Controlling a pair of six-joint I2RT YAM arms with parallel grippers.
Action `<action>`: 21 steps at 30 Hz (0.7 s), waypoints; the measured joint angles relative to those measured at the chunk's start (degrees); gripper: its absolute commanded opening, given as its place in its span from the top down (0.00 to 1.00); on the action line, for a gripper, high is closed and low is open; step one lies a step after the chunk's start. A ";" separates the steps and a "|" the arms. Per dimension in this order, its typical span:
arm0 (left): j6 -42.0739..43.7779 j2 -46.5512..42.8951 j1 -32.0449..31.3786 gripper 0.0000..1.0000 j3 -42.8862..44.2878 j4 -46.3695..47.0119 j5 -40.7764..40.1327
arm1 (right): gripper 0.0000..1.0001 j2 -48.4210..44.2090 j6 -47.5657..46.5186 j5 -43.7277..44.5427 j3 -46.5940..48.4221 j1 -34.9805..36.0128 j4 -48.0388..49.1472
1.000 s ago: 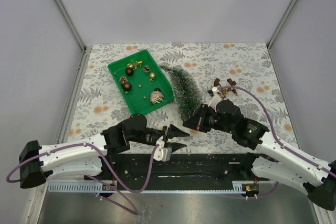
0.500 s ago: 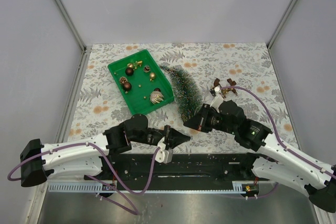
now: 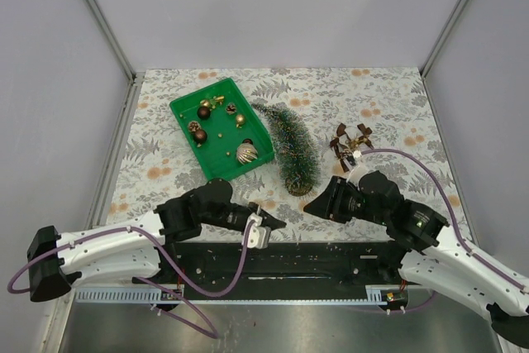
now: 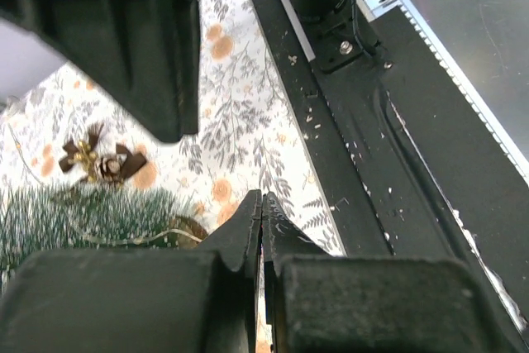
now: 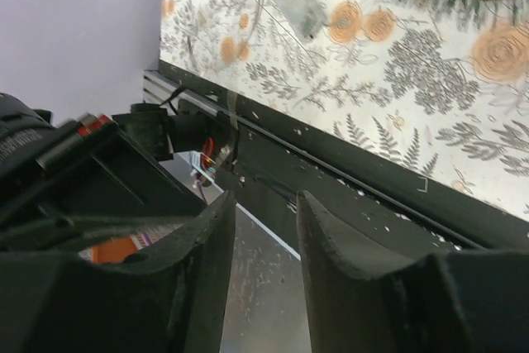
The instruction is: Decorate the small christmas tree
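The small christmas tree is dark green with frosted bristles, its tan disc base toward the arms and its tip pointing up-left. It lies on its side. In the left wrist view the tree carries a thin pale strand. My right gripper is open and empty just right of the base, apart from it; its fingers frame only the table edge. My left gripper sits near the front edge, left of the base. Its jaws are pressed together with nothing between them.
A green tray left of the tree holds dark red balls, small gold pieces and a silvery ornament. A brown bow ornament lies on the floral cloth right of the tree. The black base rail runs along the near edge.
My right gripper opened and drew back to the right. My left gripper shut and slid slightly down and to the left.
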 measured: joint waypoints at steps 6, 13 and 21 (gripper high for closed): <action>-4.55 -4.22 5.51 1.00 0.02 -5.55 0.28 | 0.44 -1.25 -0.33 1.36 -0.26 0.00 -6.69; -10.56 -9.92 11.74 1.00 -0.81 -7.96 0.81 | 0.35 0.59 -5.79 11.26 11.37 0.13 -16.87; -14.27 -15.41 18.38 1.00 -4.22 -11.96 1.62 | 0.22 9.53 -19.43 27.65 28.72 0.13 -13.27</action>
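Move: The tree stands ahead of both hands. Its middle is about 16 cm ahead and 4 cm left of the right hand, a little lower; from the left hand it is some 20 cm ahead and 3 cm right. The bows lie about 29 cm ahead, 17 right and 19 below the right hand. The clear box is roughly 14 cm ahead, 14 left and 19 below the left hand. Up and forward goes the right hand, after a small dip to its right: it climbs about 12 cm overall beside the tree's right side, opening further and swinging its fingers from leftward to more forward. The left hand, still shut on the thin wire, draws away left and forward towards the tree's left side, turning some 25 degrees, mostly counter-clockwise. ##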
